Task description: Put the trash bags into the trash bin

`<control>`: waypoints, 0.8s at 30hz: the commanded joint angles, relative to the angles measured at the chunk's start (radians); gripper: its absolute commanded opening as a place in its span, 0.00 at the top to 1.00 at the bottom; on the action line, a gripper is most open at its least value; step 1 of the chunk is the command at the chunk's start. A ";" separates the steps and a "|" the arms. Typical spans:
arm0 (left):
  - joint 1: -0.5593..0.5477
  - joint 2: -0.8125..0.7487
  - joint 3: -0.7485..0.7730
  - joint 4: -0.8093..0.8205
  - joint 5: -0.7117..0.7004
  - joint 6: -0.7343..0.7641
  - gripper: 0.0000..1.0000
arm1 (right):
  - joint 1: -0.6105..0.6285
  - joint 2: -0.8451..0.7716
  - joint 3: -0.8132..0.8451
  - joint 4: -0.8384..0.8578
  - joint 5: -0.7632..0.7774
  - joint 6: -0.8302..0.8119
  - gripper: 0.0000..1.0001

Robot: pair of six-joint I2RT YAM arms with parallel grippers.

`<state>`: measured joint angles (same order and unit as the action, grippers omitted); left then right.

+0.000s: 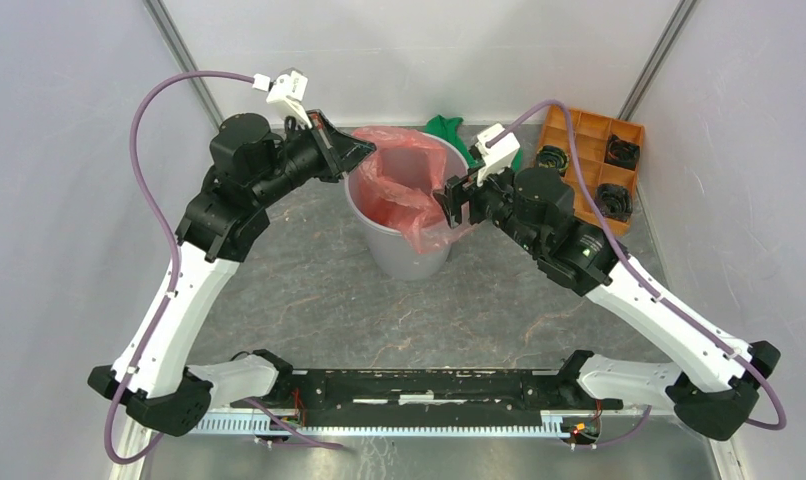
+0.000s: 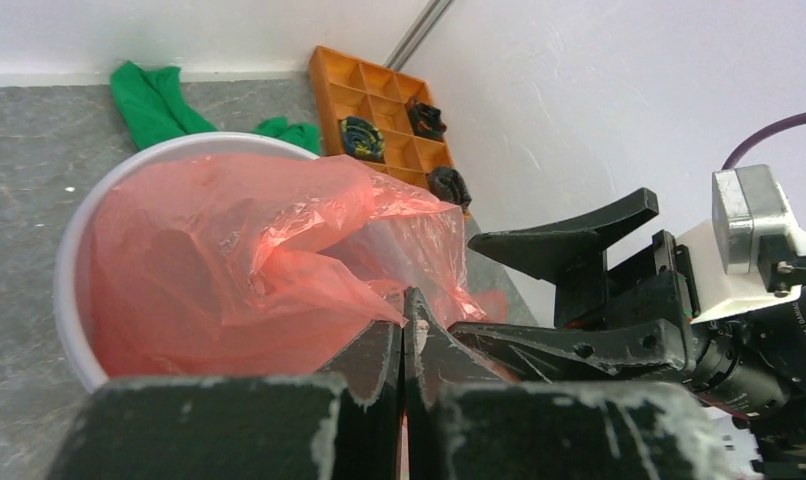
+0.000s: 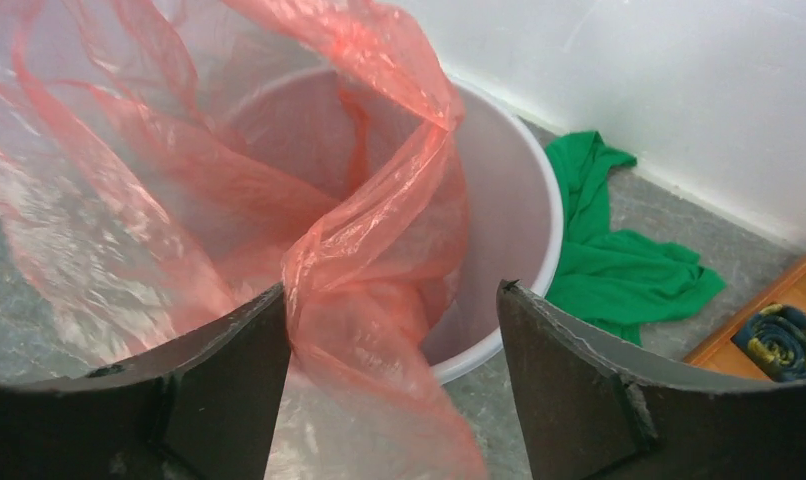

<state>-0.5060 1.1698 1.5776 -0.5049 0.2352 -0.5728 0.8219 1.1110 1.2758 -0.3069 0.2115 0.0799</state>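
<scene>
The light-grey trash bin [image 1: 409, 255] stands mid-table, its rim [image 2: 71, 250] white in the wrist views. The red-orange trash bag [image 1: 404, 185] sits in the bin's mouth, partly puffed up above it, with one flap draped over the right rim. My left gripper [image 2: 406, 295] is at the bin's left rim [image 1: 362, 150], shut, with the bag's film [image 2: 249, 250] pinched at its tips. My right gripper [image 3: 391, 290] is open at the right rim [image 1: 449, 205]. Its fingers straddle the hanging flap [image 3: 359, 240] without closing on it.
A green cloth [image 1: 444, 127] lies behind the bin against the back wall. An orange compartment tray [image 1: 591, 165] with dark round parts sits at the back right. White walls enclose the table on three sides.
</scene>
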 commanded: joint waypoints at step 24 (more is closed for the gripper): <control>0.006 -0.198 -0.021 -0.245 -0.382 -0.138 0.11 | -0.024 -0.012 0.133 0.134 0.071 0.001 0.99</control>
<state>-0.5053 1.0775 1.6173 -0.8410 -0.2192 -0.5110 0.7994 1.1378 1.3689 -0.2386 0.3210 0.0586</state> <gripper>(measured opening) 0.819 0.012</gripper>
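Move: The left fingers already pinch the bag's edge. The trash bin's middle lies about 9 cm ahead, 6 cm to the right and 30 cm below this hand, its mouth only halfway down. At the right hand, the bag's loose edge hangs between the open fingers, some 2 cm below; the bin's middle is about 9 cm ahead, 8 cm left and 22 cm below. The green cloth lies roughly 30 cm ahead, 7 cm right of the right hand and 35 cm below it. The right fingers shut on the bag's loose edge after a small dip forward, then lift it about 7 cm, easing slightly to the right. Meanwhile the left hand draws its pinched edge some 9 cm left, sinking at first, turning about 25 degrees counter-clockwise, then opens wide to let go and starts to rise. ##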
